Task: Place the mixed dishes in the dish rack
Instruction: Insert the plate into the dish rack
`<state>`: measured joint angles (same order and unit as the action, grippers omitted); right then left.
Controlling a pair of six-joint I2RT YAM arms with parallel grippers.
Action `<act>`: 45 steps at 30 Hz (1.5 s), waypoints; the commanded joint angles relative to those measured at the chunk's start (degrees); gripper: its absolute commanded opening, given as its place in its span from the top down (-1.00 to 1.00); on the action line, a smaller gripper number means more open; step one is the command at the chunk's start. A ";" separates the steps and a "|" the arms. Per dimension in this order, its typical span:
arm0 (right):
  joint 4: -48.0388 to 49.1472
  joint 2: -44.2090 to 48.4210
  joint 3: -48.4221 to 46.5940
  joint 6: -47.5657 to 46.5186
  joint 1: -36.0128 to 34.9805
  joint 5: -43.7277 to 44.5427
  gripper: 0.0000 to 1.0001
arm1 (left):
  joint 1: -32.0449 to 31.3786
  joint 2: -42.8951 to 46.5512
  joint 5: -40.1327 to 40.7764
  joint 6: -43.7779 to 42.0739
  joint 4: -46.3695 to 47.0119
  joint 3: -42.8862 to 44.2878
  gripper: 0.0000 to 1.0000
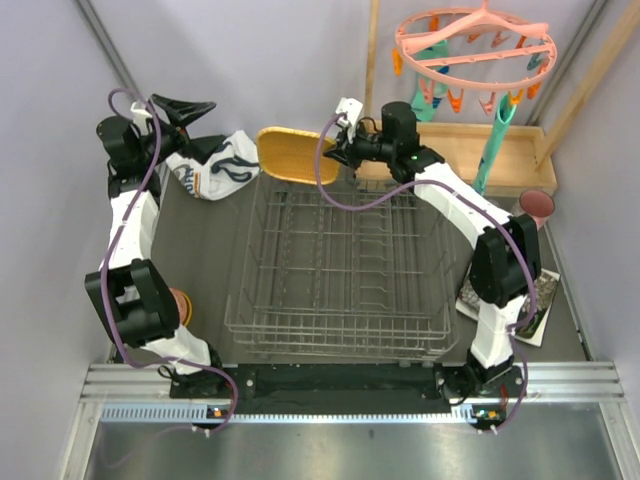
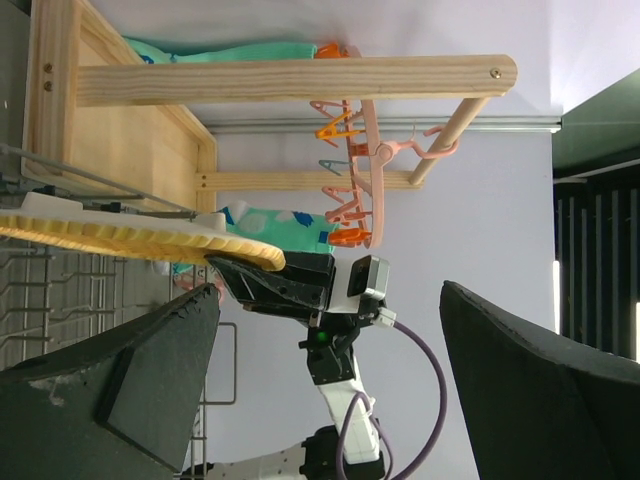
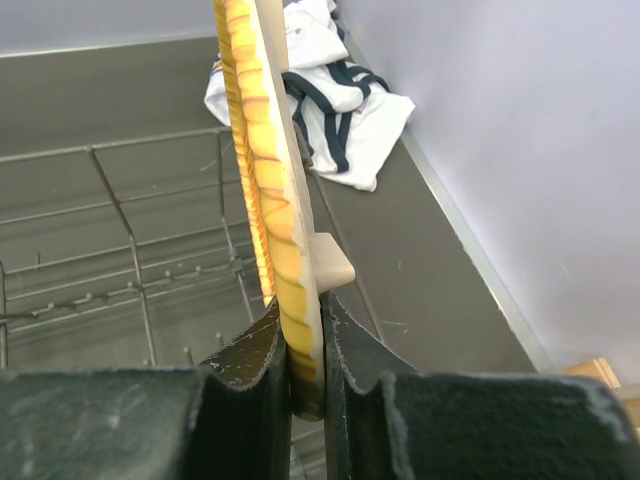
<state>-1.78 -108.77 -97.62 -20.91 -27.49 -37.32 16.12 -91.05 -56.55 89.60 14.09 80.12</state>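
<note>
The yellow wooden plate stands on edge over the far rim of the grey wire dish rack. My right gripper is shut on the plate's right edge. In the right wrist view both jaws pinch the yellow plate above the rack's wires. My left gripper is open and empty, raised at the far left, facing the plate; both of its fingers show low in its view. A pink cup, a black floral plate and an orange bowl rest on the table.
A white cloth with black print lies left of the rack's far corner. A wooden tray stands at the back right, with a pink peg hanger and teal socks above it. The right arm's elbow partly covers the floral plate.
</note>
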 commanded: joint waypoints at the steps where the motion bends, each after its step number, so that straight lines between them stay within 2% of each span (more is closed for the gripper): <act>1: 2.66 1.54 -2.23 -2.64 0.59 -2.32 1.00 | 0.40 -0.27 -0.93 0.05 3.67 -0.40 -0.90; 26: -5.78 -7.07 -3.10 -4.93 0.68 -1.61 1.00 | 0.58 -0.45 -1.19 0.13 4.37 -2.07 -0.90; 29: -5.78 -7.25 -2.66 -4.50 0.77 -1.18 0.74 | 0.67 -0.45 -1.28 0.22 4.55 -2.33 -0.90; 30: -5.52 -7.16 -2.49 -4.41 0.68 -1.09 0.59 | 0.67 -0.45 -1.28 0.40 4.63 -2.51 -0.90; 38: -2.53 -4.96 -2.13 -2.56 0.85 1.20 0.19 | 0.67 -0.19 -1.10 0.57 4.81 -2.60 -0.90; 40: -1.83 -4.26 -2.39 -1.51 1.20 1.11 0.15 | 0.67 -0.10 -1.10 0.66 4.72 -2.86 -0.90; 41: -0.78 -3.30 -2.40 -0.90 1.64 1.02 0.03 | 0.67 -0.01 -1.10 0.75 4.72 -2.86 -0.90; 43: 0.20 -2.15 -2.31 0.86 2.17 0.93 -0.01 | 0.58 0.17 -1.01 0.75 4.72 -2.69 -0.90; 44: 1.07 -0.84 -2.31 1.30 2.52 1.20 -0.13 | 0.67 -0.01 -1.01 0.75 4.72 -2.60 -0.90; 45: 1.34 -0.31 -2.31 2.09 2.79 1.72 -0.14 | 0.58 0.25 -0.93 0.66 4.72 -2.51 -0.90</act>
<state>-5.43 -114.91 -97.65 -21.89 -26.81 -35.79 16.36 -91.48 -57.19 90.15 15.44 77.87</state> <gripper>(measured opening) 0.544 0.951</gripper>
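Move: The right hand holds the yellow plate by its right edge. Its slot among the rack's far tines lies about 9 cm left, 3 cm ahead and some 11 cm below. The rack's far-left corner is roughly 20 cm left, 9 cm ahead and 16 cm down; the white cloth is about 30 cm left, 18 cm ahead and 25 cm lower. From the left hand the slot is some 18 cm right, 4 cm ahead and 22 cm below. Still pinching the yellow plate's right edge, the right hand lowers it nearly straight down, about 8 cm, between the tines at the rack's far end, the fingers tipping some 10 degrees further downward. There it stops and opens to about half, letting go of the plate, then eases about 1 cm forward and up with a finger still on either side. ##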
